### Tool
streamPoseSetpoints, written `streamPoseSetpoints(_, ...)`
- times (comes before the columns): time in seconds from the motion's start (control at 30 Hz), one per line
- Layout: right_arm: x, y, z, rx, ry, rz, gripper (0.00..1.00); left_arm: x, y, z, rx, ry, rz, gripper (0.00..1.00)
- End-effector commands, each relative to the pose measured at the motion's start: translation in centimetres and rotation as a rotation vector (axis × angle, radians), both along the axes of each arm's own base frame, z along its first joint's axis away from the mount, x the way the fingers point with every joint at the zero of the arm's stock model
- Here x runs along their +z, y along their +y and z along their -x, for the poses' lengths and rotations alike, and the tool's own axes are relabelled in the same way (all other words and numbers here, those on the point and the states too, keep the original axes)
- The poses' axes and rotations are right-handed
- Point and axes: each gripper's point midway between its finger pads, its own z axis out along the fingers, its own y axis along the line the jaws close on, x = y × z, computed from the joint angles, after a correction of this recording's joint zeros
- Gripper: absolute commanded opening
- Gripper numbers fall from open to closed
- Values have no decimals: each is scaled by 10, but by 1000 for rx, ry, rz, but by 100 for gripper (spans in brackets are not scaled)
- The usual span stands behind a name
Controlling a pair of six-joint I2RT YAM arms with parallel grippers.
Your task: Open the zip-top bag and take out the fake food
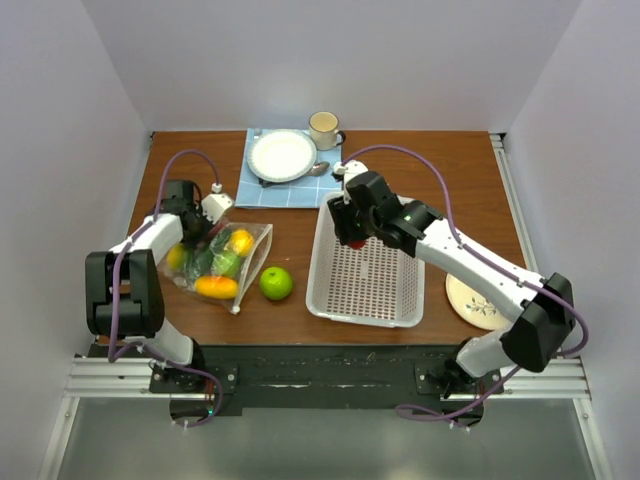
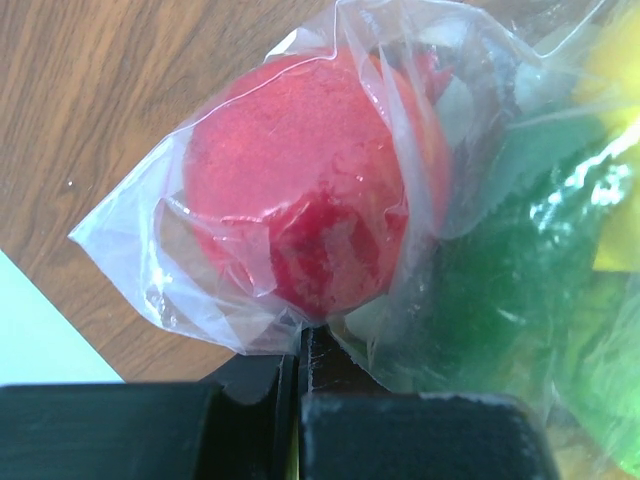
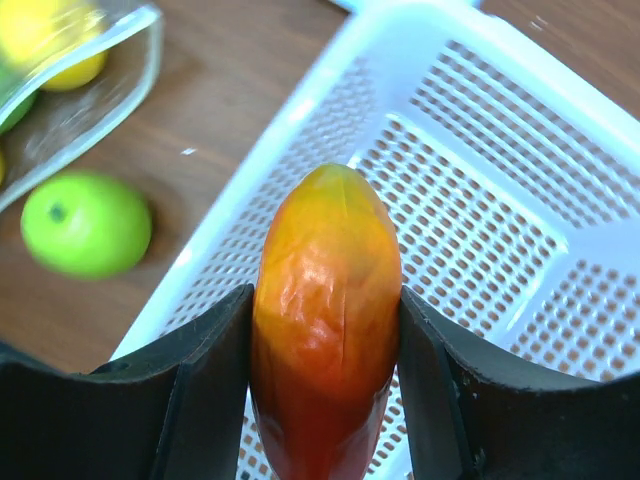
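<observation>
The clear zip-top bag [image 1: 222, 262] lies at the table's left with its mouth toward the basket. Inside it are yellow, orange and green fake food pieces. In the left wrist view a red fruit [image 2: 300, 190] and a green piece [image 2: 500, 280] press against the film. My left gripper [image 2: 300, 338] is shut on a fold of the bag's plastic [image 2: 130, 235], at the bag's far left end [image 1: 195, 235]. My right gripper [image 3: 325, 300] is shut on an orange-red fruit [image 3: 325, 380], above the left edge of the white basket [image 3: 560, 110]. A green apple [image 1: 276, 283] lies loose on the table between bag and basket.
A white plate [image 1: 283, 155] sits on a blue cloth [image 1: 245, 190] at the back, with a spoon and a mug [image 1: 323, 127] beside it. A patterned plate [image 1: 478, 300] lies right of the white basket [image 1: 400, 315]. White walls close in both sides.
</observation>
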Motion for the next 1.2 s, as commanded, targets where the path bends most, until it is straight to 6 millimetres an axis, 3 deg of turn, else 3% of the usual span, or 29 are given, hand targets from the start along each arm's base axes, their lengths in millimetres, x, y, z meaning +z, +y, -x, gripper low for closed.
streamPoseSetpoints(0.0,-41,-4,-6,-82,127,-16,23,15,3,1,22,-44,-7,0)
streamPoseSetpoints(0.03,-49,-7,-11,-95,153,-15,61,17,3,1,24,-50,-7,0)
streamPoseSetpoints(0.1,-53,-5,-15,-85,146,-14,98,21,3,1,22,-58,-8,0)
streamPoseSetpoints(0.3,-25,3,-22,-77,17,30,99,23,7,3,19,-60,-33,0)
streamPoseSetpoints(0.37,-11,17,-18,-34,-39,32,99,22,7,3,19,-57,-33,0)
streamPoseSetpoints(0.47,6,55,1,94,-119,75,99,20,8,3,26,-56,-30,0)
streamPoseSetpoints(0.5,-1,78,20,178,-122,108,98,19,8,4,27,-51,-29,0)
streamPoseSetpoints(0.6,-9,113,47,308,-142,159,99,16,8,4,29,-47,-27,0)
streamPoseSetpoints(0.63,-23,121,53,339,-114,179,99,16,9,4,30,-47,-28,0)
streamPoseSetpoints(0.77,-46,151,81,444,-9,70,99,14,11,6,37,-42,-27,0)
streamPoseSetpoints(0.87,-55,160,78,437,-20,32,99,14,11,5,33,-44,-29,0)
streamPoseSetpoints(0.97,-74,157,67,398,-8,122,99,13,12,6,33,-39,-27,0)
streamPoseSetpoints(1.17,-94,186,76,464,76,64,99,10,14,8,36,-40,-28,0)
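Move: The white basket lies under the right hand and its held red-orange fruit, the middle about 3 cm to the right, level fore and aft, and roughly 17 below. The green apple sits some 18 cm left, 6 back and 16 down; the bag's zip edge is another 6 cm left of the apple and 3 farther out. From the left hand, pinching the bag, the apple is about 22 cm right, 11 back and slightly lower. Dipping about 7 cm over the basket, the right hand opens wide to let go of the fruit. It then rises clear and swings some 17 cm left and 10 back towards the green apple, turning about 25 degrees counter-clockwise, before sinking over it with the fingers still wide. The left fingers keep their pinch on the bag. ##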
